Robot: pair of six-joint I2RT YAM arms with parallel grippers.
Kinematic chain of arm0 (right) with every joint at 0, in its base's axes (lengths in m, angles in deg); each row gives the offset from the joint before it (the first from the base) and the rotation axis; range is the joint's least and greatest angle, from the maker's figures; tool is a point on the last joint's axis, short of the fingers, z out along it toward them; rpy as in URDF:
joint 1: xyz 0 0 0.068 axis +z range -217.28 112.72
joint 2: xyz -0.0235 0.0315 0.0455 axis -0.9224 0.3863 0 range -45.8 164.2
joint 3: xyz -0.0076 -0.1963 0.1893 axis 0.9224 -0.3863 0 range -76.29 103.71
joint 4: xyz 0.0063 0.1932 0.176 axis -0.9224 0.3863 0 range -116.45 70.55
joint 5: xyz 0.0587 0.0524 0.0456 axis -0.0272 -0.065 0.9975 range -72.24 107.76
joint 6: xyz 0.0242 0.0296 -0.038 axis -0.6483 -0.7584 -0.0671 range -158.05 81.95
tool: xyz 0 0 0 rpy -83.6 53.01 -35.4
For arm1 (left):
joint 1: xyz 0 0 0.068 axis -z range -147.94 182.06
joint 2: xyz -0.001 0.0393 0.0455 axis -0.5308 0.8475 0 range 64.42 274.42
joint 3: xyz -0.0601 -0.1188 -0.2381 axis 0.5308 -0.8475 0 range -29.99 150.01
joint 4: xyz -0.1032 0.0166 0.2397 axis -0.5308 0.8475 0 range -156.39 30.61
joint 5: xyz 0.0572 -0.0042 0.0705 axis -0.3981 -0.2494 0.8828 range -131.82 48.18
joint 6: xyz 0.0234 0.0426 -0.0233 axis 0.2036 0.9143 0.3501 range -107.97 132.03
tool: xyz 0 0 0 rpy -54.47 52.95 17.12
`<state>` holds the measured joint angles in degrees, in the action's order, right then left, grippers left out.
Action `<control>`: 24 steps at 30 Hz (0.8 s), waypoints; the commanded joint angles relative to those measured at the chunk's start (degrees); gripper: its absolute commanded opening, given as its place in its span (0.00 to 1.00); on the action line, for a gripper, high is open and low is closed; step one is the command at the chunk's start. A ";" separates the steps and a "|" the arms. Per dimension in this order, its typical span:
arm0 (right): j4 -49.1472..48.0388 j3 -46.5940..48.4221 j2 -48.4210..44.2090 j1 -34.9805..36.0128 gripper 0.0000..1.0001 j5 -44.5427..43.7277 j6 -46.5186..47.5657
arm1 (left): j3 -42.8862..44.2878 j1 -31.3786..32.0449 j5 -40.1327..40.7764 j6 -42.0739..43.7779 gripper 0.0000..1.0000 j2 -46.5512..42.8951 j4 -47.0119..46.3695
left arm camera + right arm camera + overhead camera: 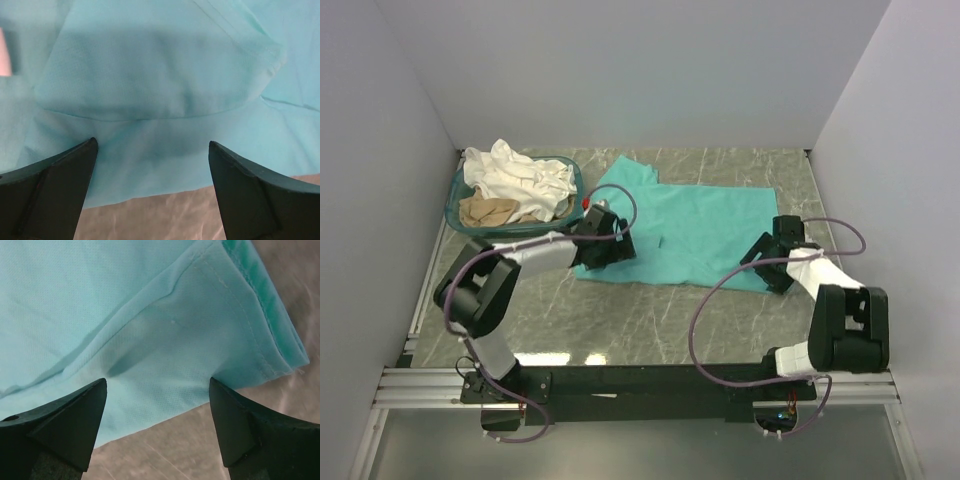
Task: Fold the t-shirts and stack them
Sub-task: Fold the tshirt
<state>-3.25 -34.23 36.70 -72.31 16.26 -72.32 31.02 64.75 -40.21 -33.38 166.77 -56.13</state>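
Observation:
A teal-green t-shirt (695, 230) lies spread flat on the marble table. My left gripper (608, 250) hovers open over its near left edge. In the left wrist view the open left gripper (152, 145) straddles the teal cloth (150, 75) just above its hem, with nothing between the fingers. My right gripper (766, 264) is at the shirt's near right corner. The right wrist view shows the right gripper (157, 382) open over the hemmed corner (250, 325), with nothing gripped. White t-shirts (515, 172) and a beige one (488, 211) are heaped in the basket.
The oval teal basket (576, 182) stands at the back left, next to the shirt's sleeve. Grey walls close in the table on three sides. Bare marble (640, 320) shows between the shirt and the arm bases.

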 commanded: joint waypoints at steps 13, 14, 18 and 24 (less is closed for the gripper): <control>13.88 -5.61 -27.73 -0.24 0.91 -7.38 -3.64 | -13.04 14.33 17.72 -16.56 0.99 -19.55 13.54; 14.85 -4.55 -28.27 -0.32 0.91 -7.38 -2.92 | -10.24 14.33 19.03 -15.77 0.99 -19.81 14.77; 16.26 0.47 -29.59 -0.32 0.91 -7.29 0.42 | -1.62 14.33 24.14 -11.03 1.00 -18.50 18.30; 15.83 3.82 -31.17 -0.32 0.92 -5.72 2.80 | 14.11 8.21 26.70 -3.38 0.99 -11.22 20.15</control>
<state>12.09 -32.53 6.71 -72.42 10.53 -71.53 38.50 77.05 -17.27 -42.10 152.14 -37.20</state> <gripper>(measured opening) 0.918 0.995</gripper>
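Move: The teal t-shirt lies right under both hands' open fingertips: its middle is about 12 cm right and 4 cm ahead of the left hand, and about 20 cm left and 9 cm ahead of the right. Its near hem runs some 6 cm behind the left hand. The collar label is roughly 8 cm left and 5 cm ahead of that hand, the basket 25 cm left and 14 cm ahead. The shirt's near right corner is about 7 cm right and 3 cm back of the right hand. The t-shirt is dragged back under both hands' open fingertips, pressed flat rather than pinched. The left hand sweeps back about 11 cm and the right about 6 cm, both low over the table. Then both come off the cloth and rise some 11 cm, the left swinging forward and the right easing forward slightly, fingers still open and tilting up towards forward. ##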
